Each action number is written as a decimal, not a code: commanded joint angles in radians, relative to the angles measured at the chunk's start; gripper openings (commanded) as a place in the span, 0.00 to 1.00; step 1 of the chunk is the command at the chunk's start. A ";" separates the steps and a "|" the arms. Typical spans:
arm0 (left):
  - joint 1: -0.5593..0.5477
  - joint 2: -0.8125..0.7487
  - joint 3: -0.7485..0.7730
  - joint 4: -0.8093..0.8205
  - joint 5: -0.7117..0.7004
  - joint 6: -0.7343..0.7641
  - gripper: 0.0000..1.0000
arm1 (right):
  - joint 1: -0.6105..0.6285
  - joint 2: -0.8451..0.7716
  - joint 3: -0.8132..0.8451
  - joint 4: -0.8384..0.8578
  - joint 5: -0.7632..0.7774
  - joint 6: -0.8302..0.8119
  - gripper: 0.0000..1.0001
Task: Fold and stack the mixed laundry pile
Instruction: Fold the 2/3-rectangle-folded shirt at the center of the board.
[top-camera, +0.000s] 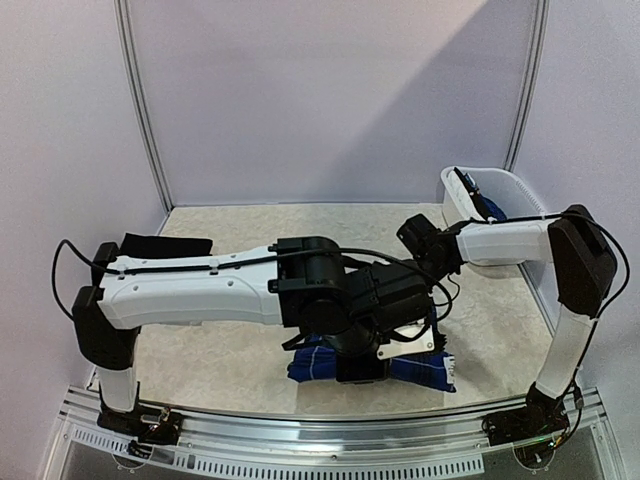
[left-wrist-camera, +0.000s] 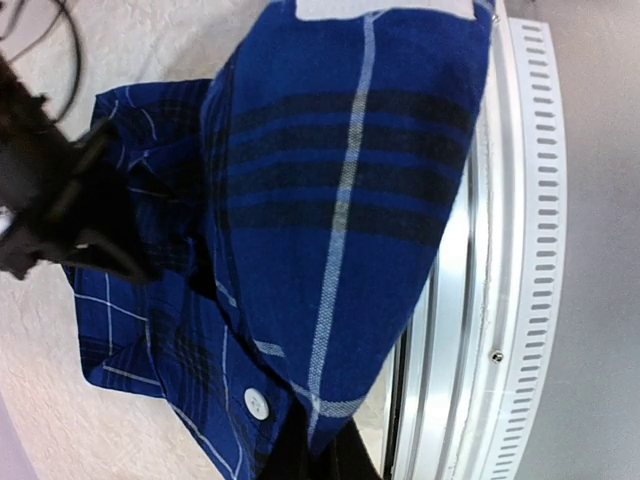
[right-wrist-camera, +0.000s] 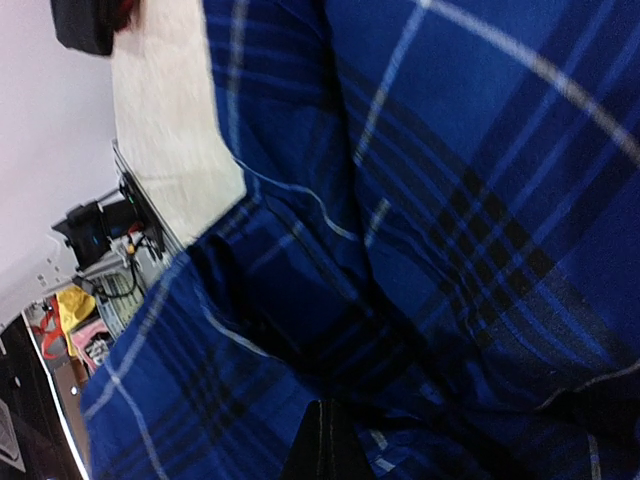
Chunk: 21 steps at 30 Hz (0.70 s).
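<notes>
The blue plaid button shirt (top-camera: 318, 362) lies bunched near the table's front edge, below both wrists. In the left wrist view the shirt (left-wrist-camera: 340, 180) fills the frame, a white button (left-wrist-camera: 257, 403) showing, and my left gripper (left-wrist-camera: 318, 450) is shut on its cloth at the lower edge. The right wrist view is also full of the shirt (right-wrist-camera: 450, 200), and my right gripper (right-wrist-camera: 325, 410) is shut, its dark fingers pressed together on a fold. A plain black garment (top-camera: 165, 245) lies flat at the back left. The red-black plaid garment is out of view.
A white plastic basket (top-camera: 520, 185) stands at the back right with some cloth inside. The metal front rail (top-camera: 330, 430) (left-wrist-camera: 520, 250) runs right beside the shirt. Both arms cross over the table's middle, with cables looping around them.
</notes>
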 joint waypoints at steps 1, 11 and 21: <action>0.038 -0.015 0.052 -0.067 0.046 0.001 0.00 | 0.045 0.008 -0.084 0.032 -0.042 -0.031 0.00; 0.125 0.023 0.110 -0.075 0.046 0.019 0.00 | 0.147 -0.052 -0.214 0.096 -0.087 0.019 0.00; 0.175 0.089 0.217 -0.022 0.066 0.059 0.00 | 0.170 -0.129 -0.227 0.053 -0.091 0.027 0.00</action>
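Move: The left hand holds the shirt's lifted near edge; the shirt's far edge, lying on the board, is roughly 26 cm ahead, 3 cm to its right and 16 cm lower. The right hand's shut fingers are over the shirt; the fold line lies about 10 cm back from them, 4 cm left and 7 cm down. The basket stands some 24 cm to the right hand's right and 25 cm ahead, about level in height. Keeping its pinch on the lifted edge, the left hand carries the flap about 6 cm forward and some 3 cm up, towards the shirt's far edge. Meanwhile the right hand, fingers still shut, slides back about 10 cm into the fold under the flap, seeming to bear on the cloth near the crease; it first sinks nearly 4 cm, then eases up slightly and stops going back. ##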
